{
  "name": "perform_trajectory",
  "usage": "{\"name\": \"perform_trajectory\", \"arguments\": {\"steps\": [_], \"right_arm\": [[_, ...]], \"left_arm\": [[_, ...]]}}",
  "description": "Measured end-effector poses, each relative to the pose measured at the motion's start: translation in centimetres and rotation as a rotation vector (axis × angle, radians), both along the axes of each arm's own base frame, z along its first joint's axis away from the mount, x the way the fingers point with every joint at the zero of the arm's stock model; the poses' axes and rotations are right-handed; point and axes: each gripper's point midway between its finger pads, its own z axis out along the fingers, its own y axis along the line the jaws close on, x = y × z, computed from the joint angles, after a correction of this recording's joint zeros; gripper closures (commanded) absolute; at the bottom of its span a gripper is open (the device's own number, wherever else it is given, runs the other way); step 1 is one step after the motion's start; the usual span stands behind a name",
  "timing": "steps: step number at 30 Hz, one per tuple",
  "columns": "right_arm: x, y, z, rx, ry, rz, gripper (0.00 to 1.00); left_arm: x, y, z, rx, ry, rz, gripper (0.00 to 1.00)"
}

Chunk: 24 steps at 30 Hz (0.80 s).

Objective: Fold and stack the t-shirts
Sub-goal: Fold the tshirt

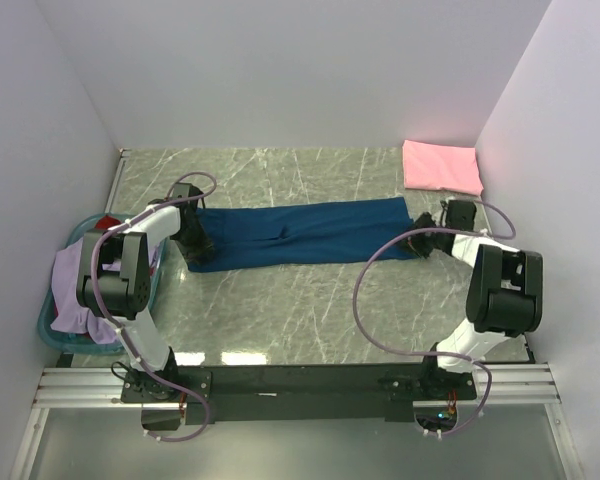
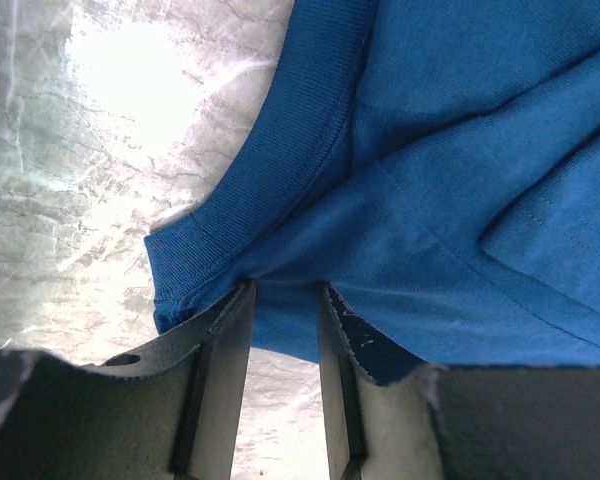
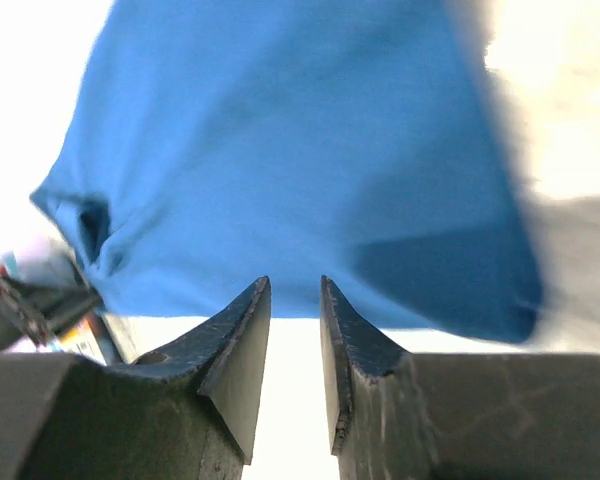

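A navy blue t-shirt [image 1: 300,232] lies folded into a long strip across the middle of the table. My left gripper [image 1: 195,240] is at its left end. In the left wrist view the jaws [image 2: 285,288] stand apart, with the shirt's ribbed hem [image 2: 280,180] lying across the fingertips and the table showing through the gap. My right gripper [image 1: 427,243] is at the strip's right end. Its jaws [image 3: 295,283] are also apart, and the blue cloth [image 3: 280,150] sits just past the tips. A folded pink t-shirt [image 1: 440,165] lies at the back right corner.
A teal basket [image 1: 50,325] stands at the table's left edge beside the left arm, with a lavender shirt [image 1: 72,290] and a bit of red cloth [image 1: 108,222] in it. White walls close in the table on three sides.
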Motion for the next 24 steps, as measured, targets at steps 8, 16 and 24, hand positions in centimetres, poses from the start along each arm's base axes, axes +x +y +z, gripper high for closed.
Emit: {"name": "perform_trajectory", "arguments": {"steps": [8, 16, 24], "right_arm": [[-1.4, -3.4, 0.0, -0.056, 0.031, -0.161, 0.51], [-2.2, -6.0, 1.1, -0.140, 0.033, -0.306, 0.42], [-4.4, -5.7, -2.3, -0.110, 0.150, -0.338, 0.40]], "left_arm": [[0.0, 0.3, 0.0, 0.016, -0.001, 0.004, 0.62], [0.0, 0.4, 0.0, 0.020, -0.002, 0.005, 0.62], [0.0, 0.4, 0.0, 0.023, -0.002, 0.007, 0.62]]}}
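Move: The near corner of the folded blue t-shirt's right end lies about 4 cm back and 1 cm right of the right hand, some 5 cm below it. That end's far corner is about 11 cm ahead and 1 cm left, and the folded pink shirt some 19 cm ahead and 8 cm right. From the left hand, on the shirt's left end, the near right corner is roughly 55 cm right and 1 cm back, 1 cm lower. Right hand swings some 6 cm right, 4 back, beyond the shirt's end, turning clockwise and opening wider. ##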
